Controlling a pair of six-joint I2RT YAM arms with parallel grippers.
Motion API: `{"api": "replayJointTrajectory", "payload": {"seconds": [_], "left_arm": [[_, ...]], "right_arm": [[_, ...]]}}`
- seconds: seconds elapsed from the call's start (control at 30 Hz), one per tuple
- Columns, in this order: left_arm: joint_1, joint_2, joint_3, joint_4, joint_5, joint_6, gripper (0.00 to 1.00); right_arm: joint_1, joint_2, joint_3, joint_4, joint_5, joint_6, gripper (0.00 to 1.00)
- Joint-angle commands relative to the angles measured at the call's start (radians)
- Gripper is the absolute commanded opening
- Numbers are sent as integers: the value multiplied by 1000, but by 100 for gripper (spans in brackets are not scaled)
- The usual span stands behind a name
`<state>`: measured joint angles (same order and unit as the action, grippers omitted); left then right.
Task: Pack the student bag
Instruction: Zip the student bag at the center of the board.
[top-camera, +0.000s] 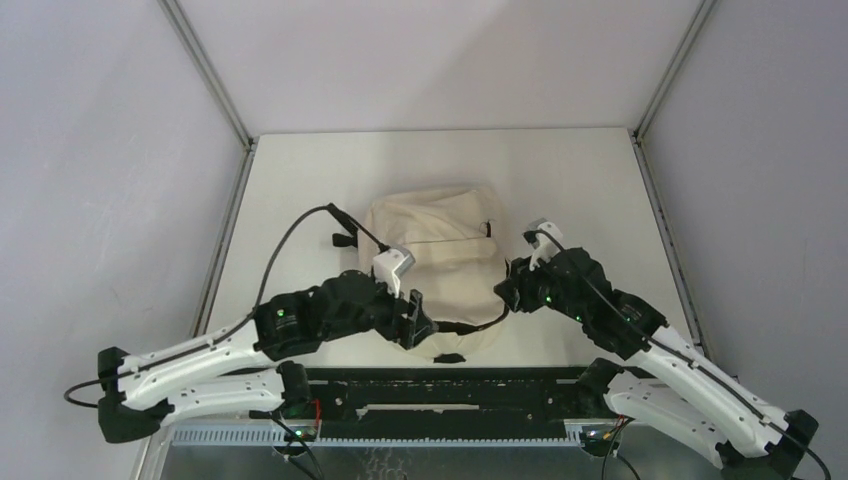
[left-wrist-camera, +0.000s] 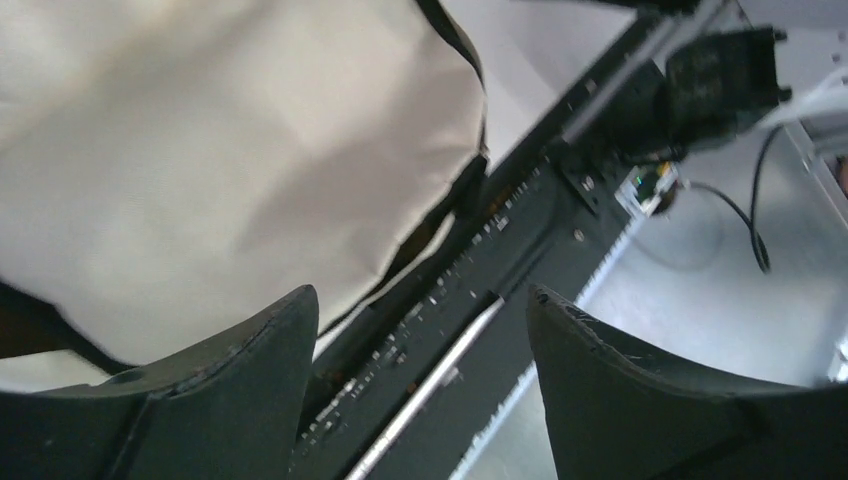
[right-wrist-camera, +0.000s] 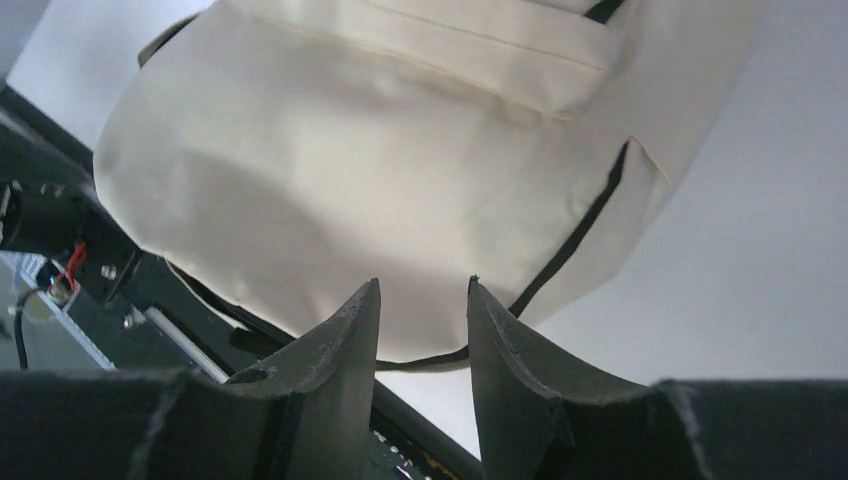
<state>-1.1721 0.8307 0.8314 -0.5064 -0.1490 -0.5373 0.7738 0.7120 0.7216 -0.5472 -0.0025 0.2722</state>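
Note:
The student bag is a cream canvas backpack with black zippers, lying flat in the middle of the white table. My left gripper hovers over its near-left corner. In the left wrist view this gripper stands wide open and empty, with the bag to its upper left. My right gripper is at the bag's near-right side. In the right wrist view its jaws stand partly apart with nothing between them. The bag's cream fabric and black edge trim lie just beyond the tips.
A black mounting rail runs along the table's near edge, directly below the left gripper. A black strap trails from the bag's near side. Grey walls and metal posts enclose the table. A cable arcs over the left arm.

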Motion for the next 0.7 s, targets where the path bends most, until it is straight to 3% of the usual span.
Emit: {"api": "replayJointTrajectory", "payload": {"seconds": [0.0,0.27,0.67], "left_arm": [[-17,77,78,-4,203,-24,81],[-29,237,125,52,312,-86,81],[-27,412,166,141,164,-255,81]], "right_arm": [[-54,-67,-7,33,55,74,45],[-85,-80,-12,59,53,74,46],[-86,-151,-31,48,48,38,46]]}}
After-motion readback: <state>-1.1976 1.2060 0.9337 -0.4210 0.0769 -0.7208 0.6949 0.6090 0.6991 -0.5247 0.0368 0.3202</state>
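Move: The zip slider on the bag's near right corner sits roughly 10 cm to the right of the left hand, level with it fore and aft, and some 9 cm lower. The black tab at the table's near edge is about 5 cm right, 4 cm back and 18 cm down; the student bag's middle lies about 12 cm ahead, 1 cm right and 14 cm below. From the right hand, the slider is about 6 cm back, 3 cm left and 9 cm down. Towards the zip slider at the student bag's near right corner the open left hand travels about 7 cm right and 4 to 5 cm down, first swinging back some 4 cm and then easing slightly forward, its fingers tipping down nearly 20 degrees. The right hand, half open and empty, backs off about 2 cm to the right, rising as much. ##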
